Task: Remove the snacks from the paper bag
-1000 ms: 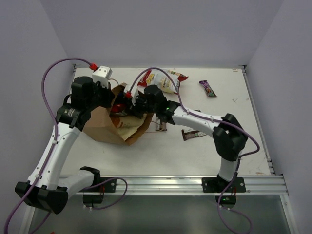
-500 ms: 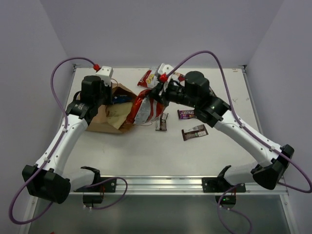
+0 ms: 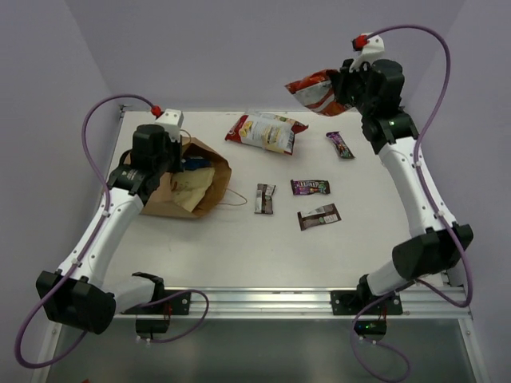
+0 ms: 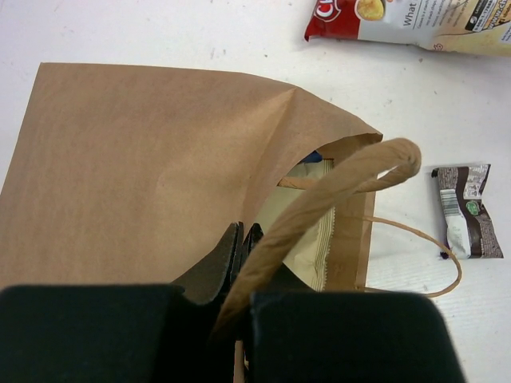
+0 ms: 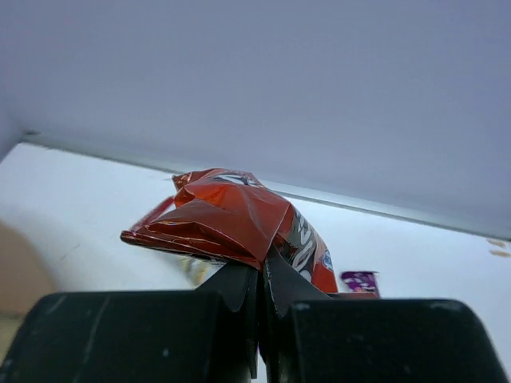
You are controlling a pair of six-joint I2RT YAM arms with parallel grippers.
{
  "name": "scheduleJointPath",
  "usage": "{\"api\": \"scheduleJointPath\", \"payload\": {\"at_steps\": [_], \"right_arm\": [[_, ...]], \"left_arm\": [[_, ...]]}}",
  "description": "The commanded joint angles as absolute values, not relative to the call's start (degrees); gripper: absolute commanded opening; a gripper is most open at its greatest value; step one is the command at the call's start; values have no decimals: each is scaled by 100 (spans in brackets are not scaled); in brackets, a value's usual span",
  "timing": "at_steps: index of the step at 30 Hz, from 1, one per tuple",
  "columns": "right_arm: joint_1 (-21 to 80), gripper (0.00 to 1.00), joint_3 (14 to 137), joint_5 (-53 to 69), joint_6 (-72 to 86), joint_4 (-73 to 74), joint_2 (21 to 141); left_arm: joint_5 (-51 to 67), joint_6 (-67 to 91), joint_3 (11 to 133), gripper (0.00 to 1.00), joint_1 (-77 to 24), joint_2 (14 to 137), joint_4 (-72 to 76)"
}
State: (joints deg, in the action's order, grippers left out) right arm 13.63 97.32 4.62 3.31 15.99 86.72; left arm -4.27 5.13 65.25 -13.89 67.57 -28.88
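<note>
The brown paper bag (image 3: 164, 195) lies on its side at the left, mouth toward the right. My left gripper (image 4: 243, 239) is shut on its upper rim (image 4: 271, 144), beside a loop handle (image 4: 335, 187). A tan packet (image 4: 307, 227) and a bit of blue (image 3: 192, 165) show inside the mouth. High over the back right corner, my right gripper (image 5: 259, 267) is shut on an orange-red chip bag (image 5: 231, 215), seen from above as a crumpled packet (image 3: 317, 92) beside the right gripper (image 3: 345, 86).
Out on the table lie a white-red chip bag (image 3: 266, 132), a purple candy bar (image 3: 340, 144), a dark purple bar (image 3: 310, 187) and two brown bars (image 3: 264, 199) (image 3: 319, 216). The bag's other loop handle (image 3: 231, 198) trails on the table.
My right arm drew the orange-red chip bag out of the paper bag and carried it up to the back right. The paper bag sank flatter. The left gripper kept its hold.
</note>
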Motion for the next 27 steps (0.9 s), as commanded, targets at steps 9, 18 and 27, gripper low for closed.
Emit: {"api": "scheduleJointPath", "payload": {"at_steps": [9,18,27], "right_arm": [[142,0,10775,-1670,957,686,11152],[-457,48,10347,-1798,2118,1468,11480],[-642,81,8184,-2119,2794,1740,9452]], "left_arm": [[-27,492,6539,0,-1354,6381,-2865],[298,431,6504,0,-1354,6161,-2900],[536,404,6522,0,-1354,5915,-3023]]}}
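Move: The right hand, high up and shut on the red chip bag, is taking it to the clear far-right stretch of table, roughly 14 cm ahead, 17 cm to the right and 40 cm below. Also about 41 cm down lie the purple bar, 11 cm ahead and 10 cm right, and the M&M's bar, 6 cm back and 2 cm left; the white chip bag is 15 cm ahead, 15 cm left and 38 cm down. From the left hand that clear spot is some 25 cm ahead, 55 cm right and 23 cm below. The right hand sweeps down, right and forward with the red chip bag, past the purple bar to its right side, sinking just over 20 cm and swinging clockwise with its fingers tipping down; its fingers then open wide to let go of the bag, and it draws back about 10 cm while easing a little farther right and down. Still pinching the paper bag's rim, the left hand pulls back some 3 cm and slightly up and right, turning a little clockwise. ##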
